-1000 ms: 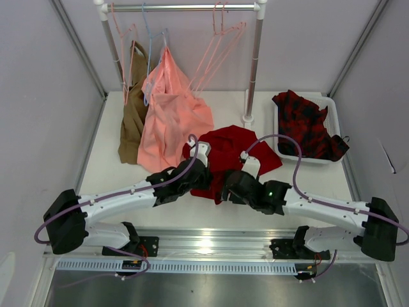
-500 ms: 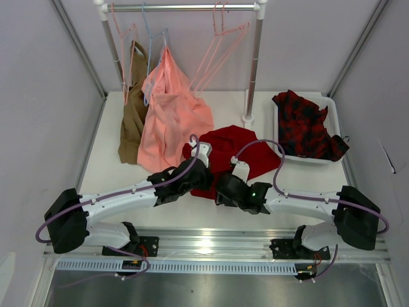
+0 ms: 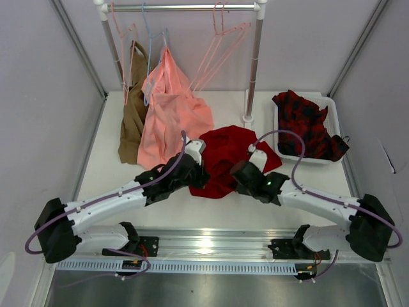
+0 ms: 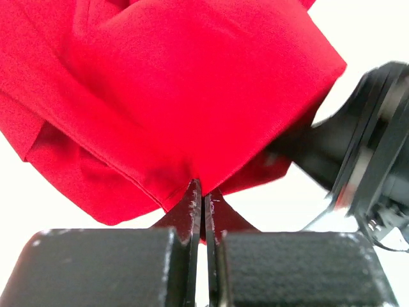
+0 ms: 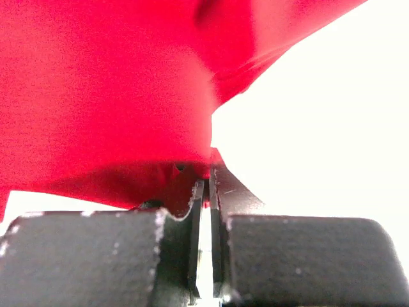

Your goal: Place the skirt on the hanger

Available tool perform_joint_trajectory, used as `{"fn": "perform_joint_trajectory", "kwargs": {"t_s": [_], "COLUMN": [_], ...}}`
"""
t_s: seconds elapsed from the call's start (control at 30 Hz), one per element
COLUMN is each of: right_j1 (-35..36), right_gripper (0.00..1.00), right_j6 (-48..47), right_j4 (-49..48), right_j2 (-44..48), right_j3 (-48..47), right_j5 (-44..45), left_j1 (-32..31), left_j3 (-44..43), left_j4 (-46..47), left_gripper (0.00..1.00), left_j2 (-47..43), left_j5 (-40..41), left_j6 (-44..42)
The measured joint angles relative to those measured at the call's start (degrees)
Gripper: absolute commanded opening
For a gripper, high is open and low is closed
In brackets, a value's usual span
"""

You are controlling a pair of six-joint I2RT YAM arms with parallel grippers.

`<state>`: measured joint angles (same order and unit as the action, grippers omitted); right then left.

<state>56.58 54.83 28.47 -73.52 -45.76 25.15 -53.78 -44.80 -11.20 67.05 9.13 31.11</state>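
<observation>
The deep-red skirt [image 3: 227, 150] lies bunched on the table between my two arms. In the top view my left gripper [image 3: 199, 178] sits at its near-left edge and my right gripper [image 3: 237, 171] at its near-right edge. The left wrist view shows the left gripper [image 4: 203, 192] shut on a fold of the skirt [image 4: 179, 83], with the right arm's black body [image 4: 367, 147] close by. In the right wrist view the right gripper [image 5: 206, 176] is shut on the skirt's [image 5: 102, 96] hem. Pale-pink wire hangers [image 3: 220, 48] hang on the rail at the back.
A salmon-pink garment [image 3: 171, 118] on a light blue hanger and a brown garment [image 3: 132, 121] hang from the rail's left side. The rack's right post [image 3: 254, 64] stands behind the skirt. A white tray [image 3: 281, 150] at the right holds a red-and-black checked garment [image 3: 307, 121].
My right gripper swung left, then back to the skirt's near-right edge, and closed on it. The left arm held its fold nearly still.
</observation>
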Motion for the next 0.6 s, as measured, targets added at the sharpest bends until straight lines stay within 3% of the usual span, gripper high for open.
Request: {"fn": "perform_joint_trajectory", "kwargs": {"t_s": [0.3, 0.6], "right_j1": [-17.1, -22.8], "right_gripper": [0.0, 0.0], "right_j6": [-10.1, -20.4], "right_j4": [6.6, 12.5], "right_j2": [9.8, 9.3], "right_j3": [-6.1, -17.0], "right_j5": [-1.3, -10.4], "left_j1": [3.1, 7.1], "left_j3": [0.0, -4.4], "left_j4": [-4.3, -11.3], "left_gripper": [0.0, 0.0], "left_j2": [-8.0, -9.7], "left_j5": [-5.0, -7.1], "left_j6": [-2.4, -4.3]}}
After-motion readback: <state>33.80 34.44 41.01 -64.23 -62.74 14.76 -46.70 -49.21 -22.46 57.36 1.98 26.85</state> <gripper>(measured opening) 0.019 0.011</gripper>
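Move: Ahead of both hands, which already pinch the red skirt's near edge, hangs the empty pink hanger: roughly 27 cm forward, 4 cm right and 18 cm up from the left hand; 28 cm forward, 7 cm left and 24 cm up from the right. The skirt's bulk lies about 9 cm ahead and 10 cm right of the left hand. From the right hand, the rail post's foot is some 24 cm ahead and 6 cm right, the white basket about 22 cm ahead and 27 cm right. Lifting and spreading the skirt's edge, the two hands part while both keep their pinch. The right hand rises about 12 cm, swinging right and forward towards the post and basket at first, then going mostly straight up. The left rises some 5 cm and draws nearly 4 cm left, its wrist barely turning. ##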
